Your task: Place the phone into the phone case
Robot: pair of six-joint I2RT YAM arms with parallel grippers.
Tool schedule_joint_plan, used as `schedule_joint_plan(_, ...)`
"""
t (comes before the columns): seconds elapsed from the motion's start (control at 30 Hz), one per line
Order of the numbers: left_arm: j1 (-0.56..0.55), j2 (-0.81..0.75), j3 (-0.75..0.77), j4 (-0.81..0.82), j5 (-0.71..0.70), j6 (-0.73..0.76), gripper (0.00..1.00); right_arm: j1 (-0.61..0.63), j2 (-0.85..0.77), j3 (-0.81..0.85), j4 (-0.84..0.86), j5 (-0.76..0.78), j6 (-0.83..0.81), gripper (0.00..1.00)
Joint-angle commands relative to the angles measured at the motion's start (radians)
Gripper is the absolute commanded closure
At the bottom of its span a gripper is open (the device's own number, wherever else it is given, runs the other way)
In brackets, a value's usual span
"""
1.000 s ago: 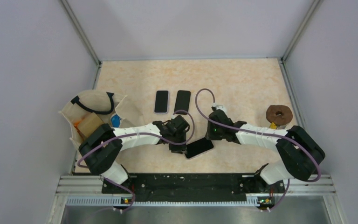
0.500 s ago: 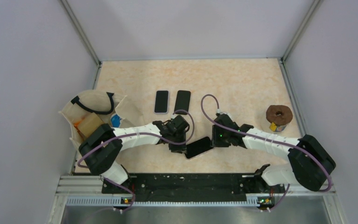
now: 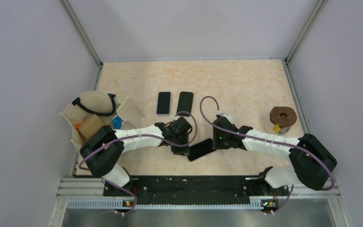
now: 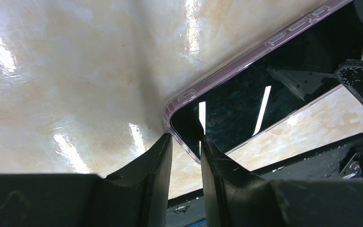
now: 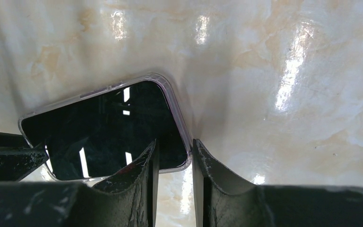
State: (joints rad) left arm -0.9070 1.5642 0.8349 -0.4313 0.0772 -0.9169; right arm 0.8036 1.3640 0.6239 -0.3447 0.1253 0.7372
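The phone [image 3: 202, 149] is a black slab lying inside the clear, purple-tinted phone case [image 4: 246, 59], low in the middle of the table. In the left wrist view its dark screen [image 4: 274, 94] fills the rim at the corner I can see. My left gripper [image 4: 185, 142] is partly open at the case's left corner [image 3: 190, 153]. My right gripper [image 5: 175, 146] is closed on the opposite corner [image 5: 183, 142], with one finger [image 5: 144, 163] over the screen [image 5: 99, 127] and the other outside the rim. In the top view the two grippers face each other across the phone.
Two more dark phones [image 3: 163, 103] [image 3: 185, 103] lie side by side behind the arms. A cream bag [image 3: 94, 118] holding several items sits at the left wall. A brown ring-shaped object [image 3: 282, 116] stands at the right. The black base rail [image 3: 189, 184] runs along the near edge.
The right gripper swung right, then came back onto the phone's right corner, and its jaws widened and narrowed again. The left gripper and the phone have hardly moved.
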Motion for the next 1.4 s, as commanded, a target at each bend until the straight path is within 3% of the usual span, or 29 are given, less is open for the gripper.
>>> schedule_joint_plan(0.0, -0.001, -0.01, 0.032, 0.013, -0.022, 0.017, 0.65, 0.032, 0.142, -0.091, -0.032, 0.017, 0.003, 0.75)
schedule_joint_plan(0.13, 0.001, -0.056, 0.085, -0.061, -0.084, 0.081, 0.54, -0.03, 0.033, -0.027, -0.054, -0.031, -0.029, 0.67)
schedule_joint_plan(0.23, 0.003, -0.094, 0.141, -0.095, -0.138, 0.176, 0.4, -0.073, -0.048, 0.054, -0.071, -0.075, -0.042, 0.51)
schedule_joint_plan(0.37, -0.001, -0.073, 0.25, -0.093, -0.068, 0.401, 0.24, -0.143, -0.151, 0.147, -0.098, -0.084, -0.029, 0.31)
schedule_joint_plan(0.47, -0.006, -0.013, 0.31, -0.071, 0.017, 0.551, 0.12, -0.226, -0.24, 0.157, -0.113, -0.07, -0.004, 0.24)
schedule_joint_plan(0.73, -0.036, 0.147, 0.401, -0.065, 0.024, 0.735, 0.01, -0.315, -0.403, 0.165, -0.168, -0.04, 0.016, 0.18)
schedule_joint_plan(1.37, -0.15, 0.205, 0.293, 0.058, 0.031, 0.886, 0.01, -0.339, -0.446, 0.122, -0.187, -0.048, 0.018, 0.12)
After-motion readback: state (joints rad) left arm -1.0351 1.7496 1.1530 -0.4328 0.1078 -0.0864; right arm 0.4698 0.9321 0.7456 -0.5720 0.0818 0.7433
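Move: The phone in its clear case lies flat, slanting between the hands. Its middle is about 3 cm ahead, 7 cm right and 1 cm below the left hand, whose fingers are at its left end. From the right hand, at its near right corner, it is level in reach and some 7 cm left, 1 cm below. From the left hand, the black-cased phone lies about 28 cm ahead and 2 cm left; the purple-edged phone 28 cm ahead and 14 cm left. Up and forward off the phone's left end the left hand rises about 9 cm, opening wide, swings right and sinks again, turning some 50 degrees clockwise until its fingers hover either side of the cased phone's long edges. The right hand comes free of the near right corner and lifts clear, 13 cm up, then stays high, forward and to the right, opening wide. ##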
